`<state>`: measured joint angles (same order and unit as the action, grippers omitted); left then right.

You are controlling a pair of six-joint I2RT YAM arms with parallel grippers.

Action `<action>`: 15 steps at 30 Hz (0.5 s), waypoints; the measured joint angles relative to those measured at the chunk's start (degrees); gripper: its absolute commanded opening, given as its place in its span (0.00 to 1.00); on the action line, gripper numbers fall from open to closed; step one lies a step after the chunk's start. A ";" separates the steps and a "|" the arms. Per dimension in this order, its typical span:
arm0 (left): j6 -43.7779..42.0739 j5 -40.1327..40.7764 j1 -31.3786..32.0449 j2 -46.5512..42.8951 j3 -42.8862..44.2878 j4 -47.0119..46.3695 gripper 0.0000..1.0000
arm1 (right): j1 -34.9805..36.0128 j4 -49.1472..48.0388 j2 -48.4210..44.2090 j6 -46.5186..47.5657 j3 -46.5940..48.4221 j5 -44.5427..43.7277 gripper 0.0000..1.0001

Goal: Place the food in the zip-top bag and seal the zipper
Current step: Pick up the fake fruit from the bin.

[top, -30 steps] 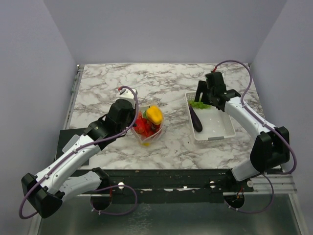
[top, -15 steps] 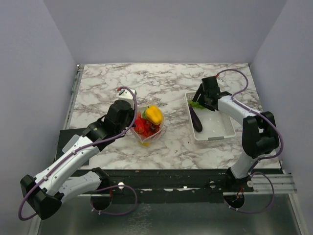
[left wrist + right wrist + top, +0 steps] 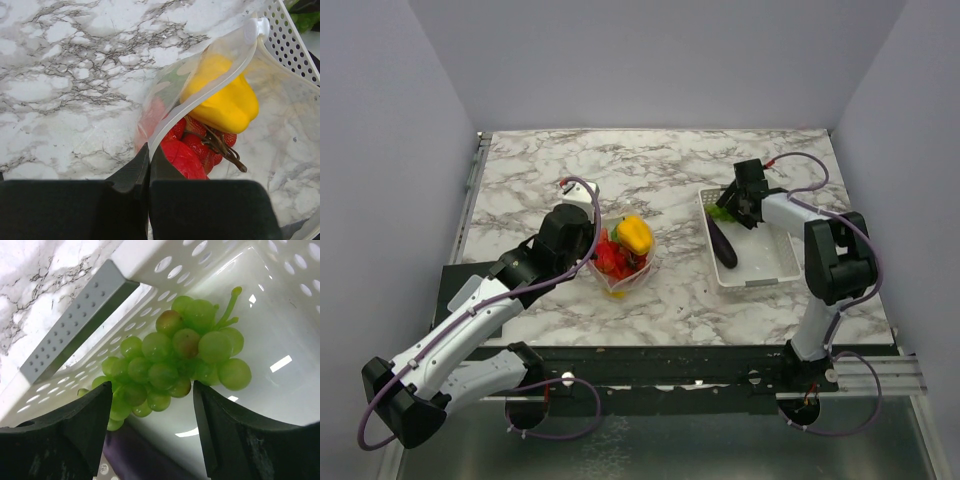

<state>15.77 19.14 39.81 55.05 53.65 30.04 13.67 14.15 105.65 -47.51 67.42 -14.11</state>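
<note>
The clear zip-top bag stands on the marble with its mouth open. It holds a yellow toy fruit and red berries. My left gripper is shut on the whitish zipper at the bag's near end. Across the table, my right gripper is open inside the white basket. Its fingers stand either side of the green grapes, not pressing them. A purple piece lies just below the grapes, partly hidden by the fingers.
The basket's perforated wall and grey handle stand close behind the grapes. In the top view the purple piece lies lengthwise along the basket's left side. A black mat borders the table's near edge.
My right arm has swung in and its gripper has sunk into the basket's far corner over the grapes, its jaws narrowing a little. The left arm and the bag have stayed still.
</note>
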 measured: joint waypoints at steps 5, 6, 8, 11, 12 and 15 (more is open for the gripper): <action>-0.02 0.00 -0.09 0.02 -0.07 -0.04 0.00 | -0.57 -0.31 1.64 -1.99 1.03 -0.20 0.67; -0.02 0.00 -0.11 0.04 -0.09 -0.07 0.00 | -0.68 -0.42 1.88 -2.16 1.20 -0.26 0.66; -0.02 0.00 -0.11 0.11 -0.09 -0.11 0.00 | -0.92 -0.83 2.56 -2.78 1.68 -0.57 0.62; -0.07 0.00 -0.28 0.22 -0.09 -0.20 0.00 | -1.20 -1.88 3.52 -3.65 1.86 -0.79 0.50; -0.07 0.00 -0.39 0.26 -0.09 -0.22 0.00 | -1.27 -2.21 3.78 -3.91 1.86 -0.85 0.45; -0.15 0.00 -0.50 0.37 -0.09 -0.26 0.00 | -1.53 -3.04 4.20 -4.50 1.86 -1.25 0.27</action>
<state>15.62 19.14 39.31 55.42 53.56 29.78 12.14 11.11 109.84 -52.01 69.28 -15.35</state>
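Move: The green grapes lie right under the right hand's open fingers, their middle about 1 cm ahead, 1 cm to the right and 2 cm below. The bin's far handle is some 7 cm ahead, 1 cm to the left and 3 cm above; the eggplant's middle is roughly 8 cm back, 2 cm left and 2 cm below. From the left hand, the grapes are about 12 cm ahead, 33 cm to the right and 18 cm below. Forward by about 2 cm, while sinking roughly 1 cm and edging as far right, the right hand settles over the grapes inside the bin, its wrist turning slightly clockwise. Late on, the fingers draw in from wide to under half open and come to pinch the middle of the bunch; the hand pushes the bin forward with it as it goes. ##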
